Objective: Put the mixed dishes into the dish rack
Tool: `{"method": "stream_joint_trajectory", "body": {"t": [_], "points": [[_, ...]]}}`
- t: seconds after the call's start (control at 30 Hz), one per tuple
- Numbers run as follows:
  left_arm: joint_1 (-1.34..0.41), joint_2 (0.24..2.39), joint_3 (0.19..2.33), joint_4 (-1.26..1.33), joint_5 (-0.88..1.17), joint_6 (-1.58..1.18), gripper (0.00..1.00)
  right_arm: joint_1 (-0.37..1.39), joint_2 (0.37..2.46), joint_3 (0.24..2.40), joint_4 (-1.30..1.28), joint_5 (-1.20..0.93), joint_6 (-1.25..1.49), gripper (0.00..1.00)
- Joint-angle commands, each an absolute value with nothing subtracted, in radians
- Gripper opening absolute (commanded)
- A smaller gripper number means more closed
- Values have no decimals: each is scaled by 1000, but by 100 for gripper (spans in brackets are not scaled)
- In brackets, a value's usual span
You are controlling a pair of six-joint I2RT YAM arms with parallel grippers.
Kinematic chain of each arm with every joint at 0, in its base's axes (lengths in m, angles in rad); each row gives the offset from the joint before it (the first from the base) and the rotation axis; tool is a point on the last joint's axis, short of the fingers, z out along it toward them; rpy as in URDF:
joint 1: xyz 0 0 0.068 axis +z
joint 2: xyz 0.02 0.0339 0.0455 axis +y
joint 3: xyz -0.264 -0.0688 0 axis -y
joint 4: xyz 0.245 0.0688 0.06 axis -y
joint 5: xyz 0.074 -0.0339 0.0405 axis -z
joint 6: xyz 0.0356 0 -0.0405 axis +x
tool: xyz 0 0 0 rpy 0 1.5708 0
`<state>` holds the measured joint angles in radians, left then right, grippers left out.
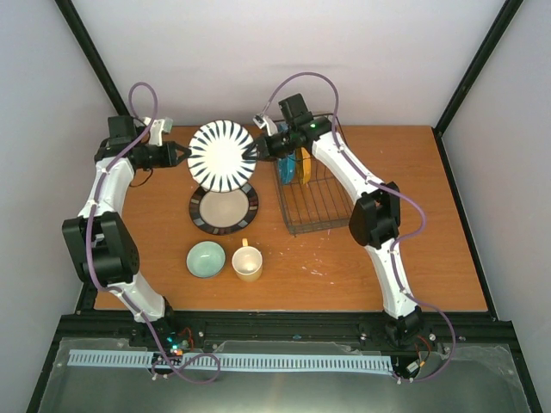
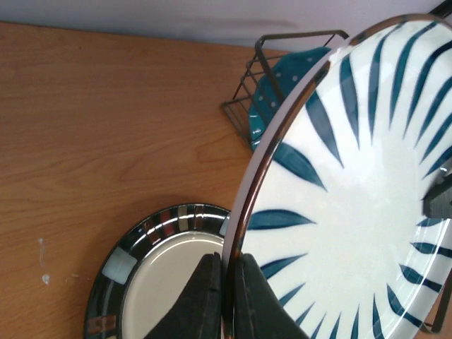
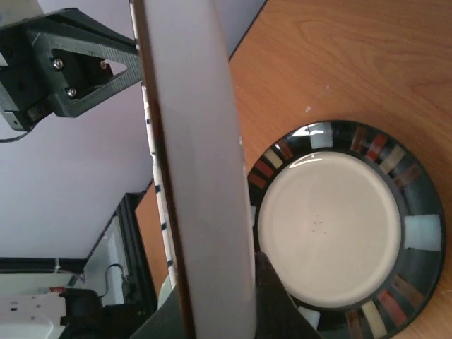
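The white plate with dark radial stripes (image 1: 222, 155) is held upright in the air above the cream plate with a dark rim (image 1: 224, 208). My left gripper (image 1: 183, 155) is shut on its left rim. My right gripper (image 1: 252, 148) is shut on its right rim. In the left wrist view both fingers (image 2: 205, 296) pinch the striped plate (image 2: 353, 198). In the right wrist view it stands edge-on (image 3: 198, 176) between my fingers (image 3: 282, 304). The wire dish rack (image 1: 314, 202) holds a teal dotted plate (image 1: 288, 163) and a yellow-orange plate (image 1: 304, 165).
A mint-green bowl (image 1: 206, 259) and a cream-yellow mug (image 1: 247, 262) stand on the wooden table (image 1: 413, 224) in front of the cream plate. The rack's near end has bare grid floor. A black frame and white walls surround the table.
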<state>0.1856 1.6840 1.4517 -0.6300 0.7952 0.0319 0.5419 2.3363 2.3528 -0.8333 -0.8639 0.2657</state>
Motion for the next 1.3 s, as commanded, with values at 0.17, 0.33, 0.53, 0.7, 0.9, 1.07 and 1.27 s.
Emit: {"method": "stream_joint_trajectory", "body": {"t": [0.17,0.33,0.53,0.7,0.9,1.07,1.27], "points": [[179,1668,1527,-555,871,-23,14,561,2331,2405,-730,-1014,328,3],[179,1671,1552,-580,685,-33,99,541,2286,2441,-754,-862,345,3],[179,1618,1554,-519,305,-128,100,516,2185,2557,-863,-460,258,3],[178,1615,1566,-509,130,-170,100,517,1962,2398,-850,153,194,3],[178,1628,1576,-524,16,-192,100,507,1663,1966,-551,633,163,3],[179,1645,1577,-533,16,-209,100,454,1717,2018,-730,606,210,3],[178,1644,1560,-541,1,-204,100,439,1820,2072,-813,504,235,3]]}}
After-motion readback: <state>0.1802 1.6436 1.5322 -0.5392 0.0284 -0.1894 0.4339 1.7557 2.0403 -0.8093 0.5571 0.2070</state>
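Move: The striped plate hangs rim-held between both hands, its middle about 8 cm right of the left hand and 8 cm left of the right hand, level with both. The dish rack's free slots lie some 22 cm right of the right hand, 8 cm ahead and 12 cm lower; the orange plate stands about 5 cm left of them, the blue plate 10 cm left. The dark-rimmed plate lies on the table, 22 cm below and 9 cm right of the left hand. The striped plate passes wholly to the right hand: the left fingers open wide off its rim and that hand backs away about 12 cm left, turning counter-clockwise. The right, keeping its pinch, edges forward, then sweeps nearly 30 cm right and up, swinging its fingers clockwise from leftward to forward, and starts to sink above the rack. ##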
